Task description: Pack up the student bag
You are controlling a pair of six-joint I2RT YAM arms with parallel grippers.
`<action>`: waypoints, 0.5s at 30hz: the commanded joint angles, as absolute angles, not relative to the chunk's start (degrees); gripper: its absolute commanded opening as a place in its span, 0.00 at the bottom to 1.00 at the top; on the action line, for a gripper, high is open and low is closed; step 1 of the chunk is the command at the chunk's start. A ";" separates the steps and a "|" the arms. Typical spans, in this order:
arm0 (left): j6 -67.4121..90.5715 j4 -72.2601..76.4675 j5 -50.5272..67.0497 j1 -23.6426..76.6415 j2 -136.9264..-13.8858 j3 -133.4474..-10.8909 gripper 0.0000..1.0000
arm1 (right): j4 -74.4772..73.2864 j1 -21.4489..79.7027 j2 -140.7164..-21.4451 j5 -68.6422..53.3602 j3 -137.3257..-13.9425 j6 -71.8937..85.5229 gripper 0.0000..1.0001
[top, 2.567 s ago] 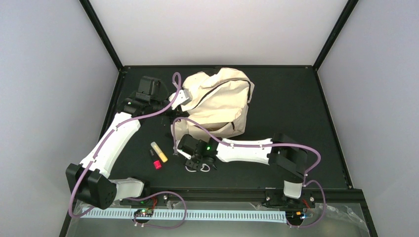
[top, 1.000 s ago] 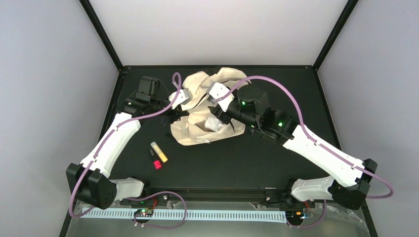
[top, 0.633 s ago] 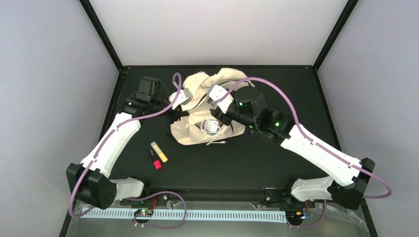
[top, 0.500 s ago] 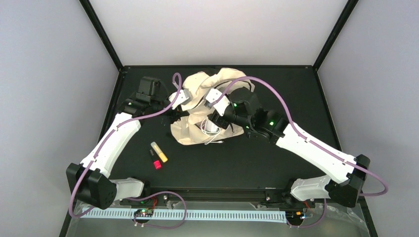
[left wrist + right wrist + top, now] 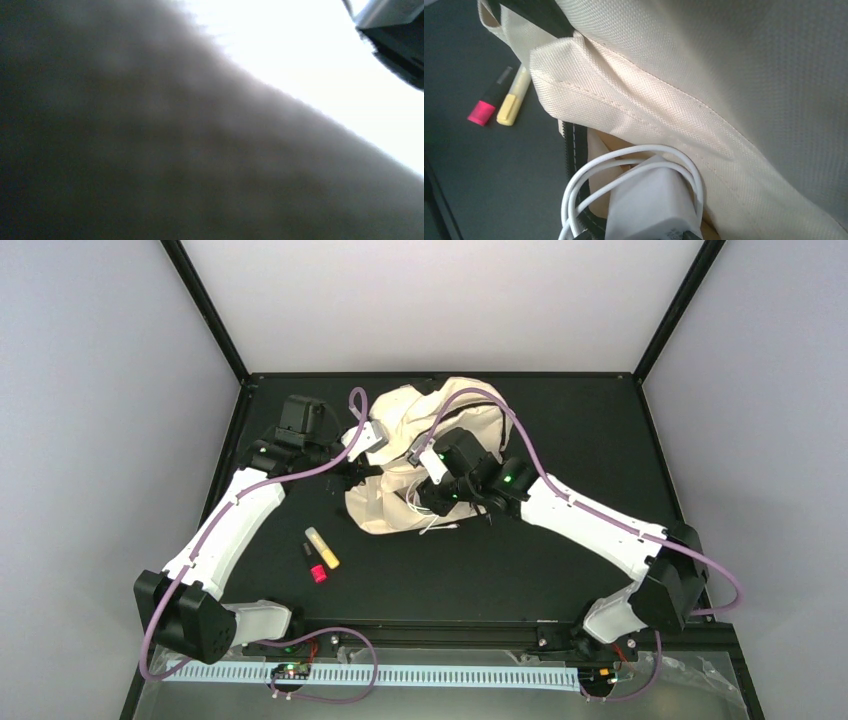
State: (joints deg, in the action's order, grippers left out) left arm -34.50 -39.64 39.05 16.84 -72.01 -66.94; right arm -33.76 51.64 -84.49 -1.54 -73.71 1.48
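Note:
The cream student bag lies slumped at the back middle of the table. At its left edge my left gripper is shut on a fold of the fabric. The left wrist view shows mostly blurred dark cloth against the lens, and the fingers are hidden. My right gripper is at the bag's near edge, partly open over a white charger wrapped in loops of white cable. The charger sits at the dark zipper of an open pocket, partly under a cream flap.
A yellow highlighter and a pink-capped black marker lie on the black table left of the bag's near corner; they are the yellow highlighter and marker of the right wrist view. The enclosure's black frame posts rise at the back corners.
My right arm has swung up and back, from in front of the bag to the pocket opening at its near edge. The left arm has not moved.

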 commanded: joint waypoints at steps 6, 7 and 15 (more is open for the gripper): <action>-35.15 -38.23 42.06 16.52 -70.01 -68.73 0.02 | -33.61 51.47 -91.05 -0.74 -74.95 5.64 0.32; -35.20 -38.28 42.27 16.52 -69.97 -68.73 0.01 | -33.19 51.49 -91.93 -1.11 -74.97 5.70 0.31; -34.70 -39.95 46.64 16.52 -70.10 -70.86 0.02 | -33.38 51.46 -98.25 3.19 -77.06 2.97 0.26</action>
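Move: Just beyond and below the right fingertips, the white charger sits in the mouth of the bag's front pocket, about 1 cm ahead, 1 cm left and 2 cm down; the pocket opening centres some 2 cm ahead, 3 cm left and 5 cm down. The yellow highlighter lies roughly 26 cm left, 11 cm back and 15 cm down. For the left hand, shut on the bag's cloth, the charger is about 12 cm right, 5 cm back and 6 cm down. Pushing down into the front pocket, the right hand sinks about 5 cm while working some 2 cm forward and 2 cm left. Its fingers draw together from half open to about a quarter, from either side of the charger to over its near end, and press it inward; the wrist barely tilts. The left hand stays put, still shut on the bag's cloth. ##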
